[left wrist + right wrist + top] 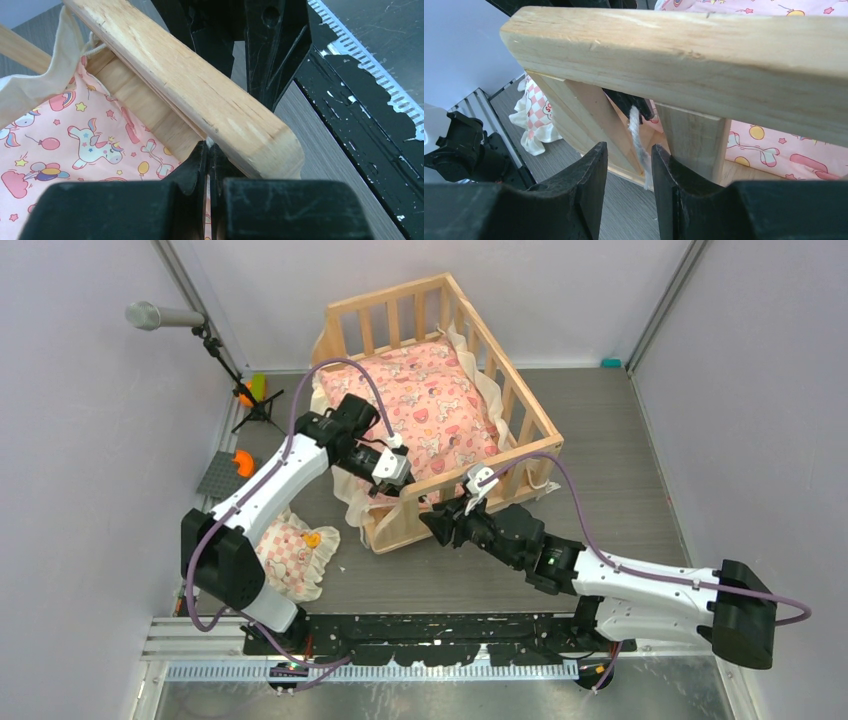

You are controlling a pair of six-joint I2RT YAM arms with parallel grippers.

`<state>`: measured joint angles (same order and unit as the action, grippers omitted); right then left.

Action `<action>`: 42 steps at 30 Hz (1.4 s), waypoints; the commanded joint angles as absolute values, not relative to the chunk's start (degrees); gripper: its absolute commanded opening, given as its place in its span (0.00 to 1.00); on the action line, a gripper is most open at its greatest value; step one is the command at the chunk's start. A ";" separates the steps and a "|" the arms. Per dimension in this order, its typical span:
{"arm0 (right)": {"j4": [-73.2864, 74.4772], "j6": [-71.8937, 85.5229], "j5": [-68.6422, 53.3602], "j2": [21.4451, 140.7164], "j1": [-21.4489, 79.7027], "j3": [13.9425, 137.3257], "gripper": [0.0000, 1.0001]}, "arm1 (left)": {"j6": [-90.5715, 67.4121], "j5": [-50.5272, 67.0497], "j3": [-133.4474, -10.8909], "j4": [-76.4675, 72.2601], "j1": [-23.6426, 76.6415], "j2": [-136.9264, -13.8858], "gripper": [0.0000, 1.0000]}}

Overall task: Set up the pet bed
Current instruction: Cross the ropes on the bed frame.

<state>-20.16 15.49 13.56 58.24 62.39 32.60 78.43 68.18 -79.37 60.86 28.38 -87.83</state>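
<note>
The pet bed (532,418), a pale wooden crib with slatted sides, stands at the table's middle back with a pink printed cushion (430,405) inside. My left gripper (397,482) reaches under the near rail (200,85) from inside, at the bed's near left corner. It is shut, with a bit of white cord pinched at its tips (209,149). In the right wrist view that cord (636,135) hangs down behind the rail (699,45) between two slats. My right gripper (430,517) is outside the near side, open, its jaws (629,150) standing either side of the cord's lower end without touching it.
A small checked frilled pillow (290,555) lies on the table left of the bed, near the left arm's base. A microphone stand (160,315) and orange items (243,462) sit at the far left. Grey walls close in both sides.
</note>
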 commanded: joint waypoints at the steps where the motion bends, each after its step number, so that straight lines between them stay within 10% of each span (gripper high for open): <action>1: -24.50 14.45 23.76 59.83 60.70 32.42 0.44 | 83.23 73.68 -81.65 71.88 30.58 -88.68 0.00; 20: -26.08 13.32 24.52 58.83 60.72 29.95 0.00 | 84.86 74.04 -82.62 74.64 30.56 -89.38 0.01; 24: -23.06 13.47 20.21 56.93 60.72 29.94 0.00 | 84.01 73.47 -82.38 73.89 30.59 -88.92 0.14; 29: -17.40 15.69 11.73 54.89 60.72 30.94 0.00 | 78.49 70.97 -81.00 69.44 30.53 -86.67 0.67; 42: -8.38 19.75 3.82 49.63 63.06 27.57 0.00 | 31.32 55.61 -58.22 14.95 30.41 -63.99 0.92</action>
<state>-10.35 18.46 6.11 52.07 62.06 28.80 47.88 57.34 -60.80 28.60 28.82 -69.65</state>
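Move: The free stretch of rope hangs between the right hand's half-open fingers, about 2 cm ahead of and 2 cm below that hand, with no offset to either side. The crib's end rail passes some 5 cm ahead of the right hand and 4 cm above it; the nearest slat is about 6 cm ahead and 1 cm left, the corner board some 7 cm left and 1 cm ahead. From the left hand, which still pinches the rope inside the end rail, that stretch lies about 3 cm back, 3 cm right and 3 cm lower. The right hand eases down and forward about 2 cm to the rope below the end rail, shuts its fingers on it, then draws back towards the robot about 5 cm, sinking some 2 cm more, with the rope still pinched. The left hand keeps its pinch almost without moving until the right has hold, then opens wide and lets go, shifting only about a centimetre or so inside the rail and turning some 15 degrees counter-clockwise. ##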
